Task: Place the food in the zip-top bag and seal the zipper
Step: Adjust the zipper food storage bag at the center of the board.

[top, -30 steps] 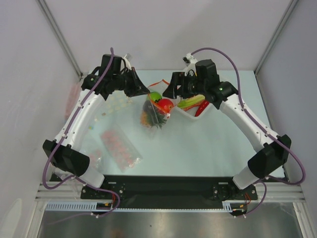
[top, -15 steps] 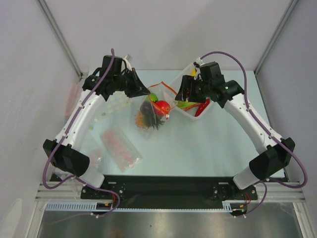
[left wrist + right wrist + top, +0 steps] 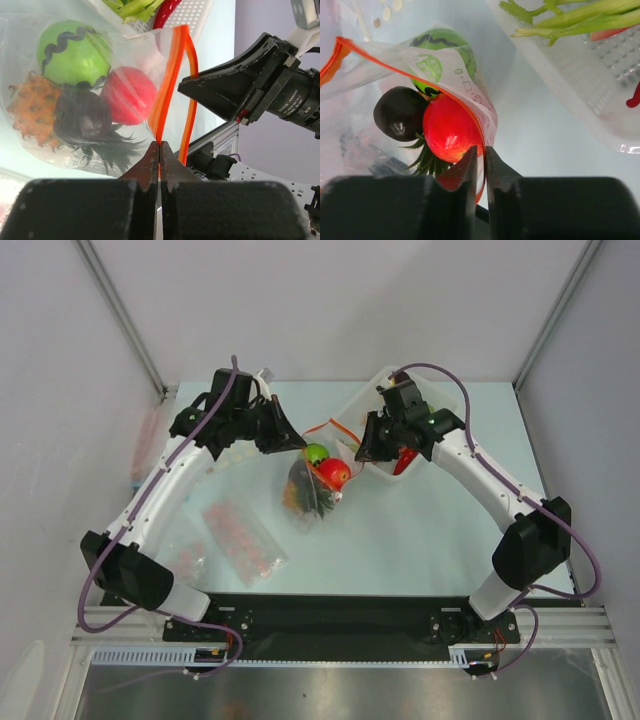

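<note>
The clear zip-top bag point(image 3: 312, 483) lies mid-table, its mouth lifted. It holds the food: a round green fruit point(image 3: 317, 452) point(image 3: 72, 52), a round red fruit point(image 3: 334, 473) point(image 3: 450, 127), an orange pineapple point(image 3: 30, 112) with a green crown, and a dark round piece point(image 3: 400, 114). My left gripper point(image 3: 300, 443) point(image 3: 159, 146) is shut on the orange-red zipper point(image 3: 167, 85) at the left end of the mouth. At the opposite end my right gripper point(image 3: 360, 455) point(image 3: 481, 150) has its jaws drawn in on the zipper point(image 3: 410, 65), just right of the red fruit.
A clear basket point(image 3: 372, 471) point(image 3: 580, 85) with celery point(image 3: 570, 17) and a red chili point(image 3: 634, 97) stands right behind my right gripper. A packet of pink-red dots point(image 3: 240, 538) and a sheet of white dots point(image 3: 235, 452) lie on the left.
My right gripper came down from beside the basket to the bag's right mouth edge and closed its jaws on it. My left gripper kept its hold and came down slightly.
</note>
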Available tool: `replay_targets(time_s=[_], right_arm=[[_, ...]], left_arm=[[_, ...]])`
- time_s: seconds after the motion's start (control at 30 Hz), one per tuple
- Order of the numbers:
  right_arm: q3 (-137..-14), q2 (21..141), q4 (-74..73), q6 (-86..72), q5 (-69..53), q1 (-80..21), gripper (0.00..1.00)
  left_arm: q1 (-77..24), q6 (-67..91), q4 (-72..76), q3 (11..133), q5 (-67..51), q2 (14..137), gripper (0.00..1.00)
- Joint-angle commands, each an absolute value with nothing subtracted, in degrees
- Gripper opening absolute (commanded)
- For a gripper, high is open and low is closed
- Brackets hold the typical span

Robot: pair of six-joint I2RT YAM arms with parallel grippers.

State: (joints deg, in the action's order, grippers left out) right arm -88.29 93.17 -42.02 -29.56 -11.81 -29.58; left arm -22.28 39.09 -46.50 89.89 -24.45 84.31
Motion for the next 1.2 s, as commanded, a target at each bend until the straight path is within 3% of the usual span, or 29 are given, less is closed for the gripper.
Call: replay_targets(time_s=[0.0, 0.07, 0.4, 0.77, 0.97, 1.0, 1.07, 1.1, 1.17], right_arm=[[-88.68, 92.2, -39.64, -30.32, -12.04, -30.49, 0.13], [-89.03, 90.97, -40.77, -30.32, -12.04, -30.85, 0.0], [-88.68, 83.85, -43.16, -33.13, -5.45, -37.53, 0.0], [-95.98, 92.98, -42.1, -34.89, -4.66, -39.11, 0.0], [-92.29, 92.81, -38.06, -37.97, -3.35, -39.02, 0.0], [-91.68, 92.81, -37.8, -38.06, -3.17, -38.94, 0.0], [-91.32, 92.46, -37.27, -38.23, -3.08, -38.76, 0.0], [-91.14, 92.37, -37.18, -38.06, -3.25, -38.5, 0.0], [-90.88, 92.46, -36.65, -37.62, -3.86, -37.8, 0.0]], left_arm=[[-23.11, 40.25, -42.28, 89.91, -26.63, 80.95, 0.0], [-23.2, 39.55, -42.45, 90.26, -27.33, 81.12, 0.0], [-24.08, 34.37, -41.76, 93.78, -29.36, 86.83, 0.0], [-25.93, 30.94, -40.96, 103.19, -34.01, 97.92, 0.03], [-26.02, 29.97, -33.67, 93.44, -37.09, 93.17, 0.31], [-26.02, 29.62, -33.58, 92.38, -37.0, 91.68, 0.42], [-26.01, 29.09, -33.05, 90.27, -36.22, 90.36, 0.55], [-25.93, 28.66, -33.31, 89.92, -35.51, 88.87, 0.67], [-26.02, 28.22, -34.44, 90.26, -33.76, 87.98, 0.78]])
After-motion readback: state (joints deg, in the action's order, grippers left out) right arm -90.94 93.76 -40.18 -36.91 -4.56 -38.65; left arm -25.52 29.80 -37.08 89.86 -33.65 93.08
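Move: Both hands are at the mouth of the zipper food storage bag. The left is already shut on its left rim, and the right rim, where the right fingers are closing, lies about 13 cm to its right, roughly level fore and aft and some 6 cm lower. From the right hand the left rim mirrors that. The tomato in the bag sits about 6 cm left, 2 cm back and 8 cm below the right hand, the green melon about 10 cm left and 2 cm ahead, and the white basket's middle about 9 cm right and 10 cm ahead. The right fingers finish shutting on the orange right rim, draw it back and up by about 5 cm, then carry it left towards the other hand while sinking again, ending some 5 cm left of the start and still pinching. The left hand at first all but waits with its hold, then goes about 5 cm right and 4 cm forward to meet it, turning some 15 degrees clockwise, and there opens wide and lets go of the rim, sinking about 3 cm and easing back with the orange strips between its open fingers. ##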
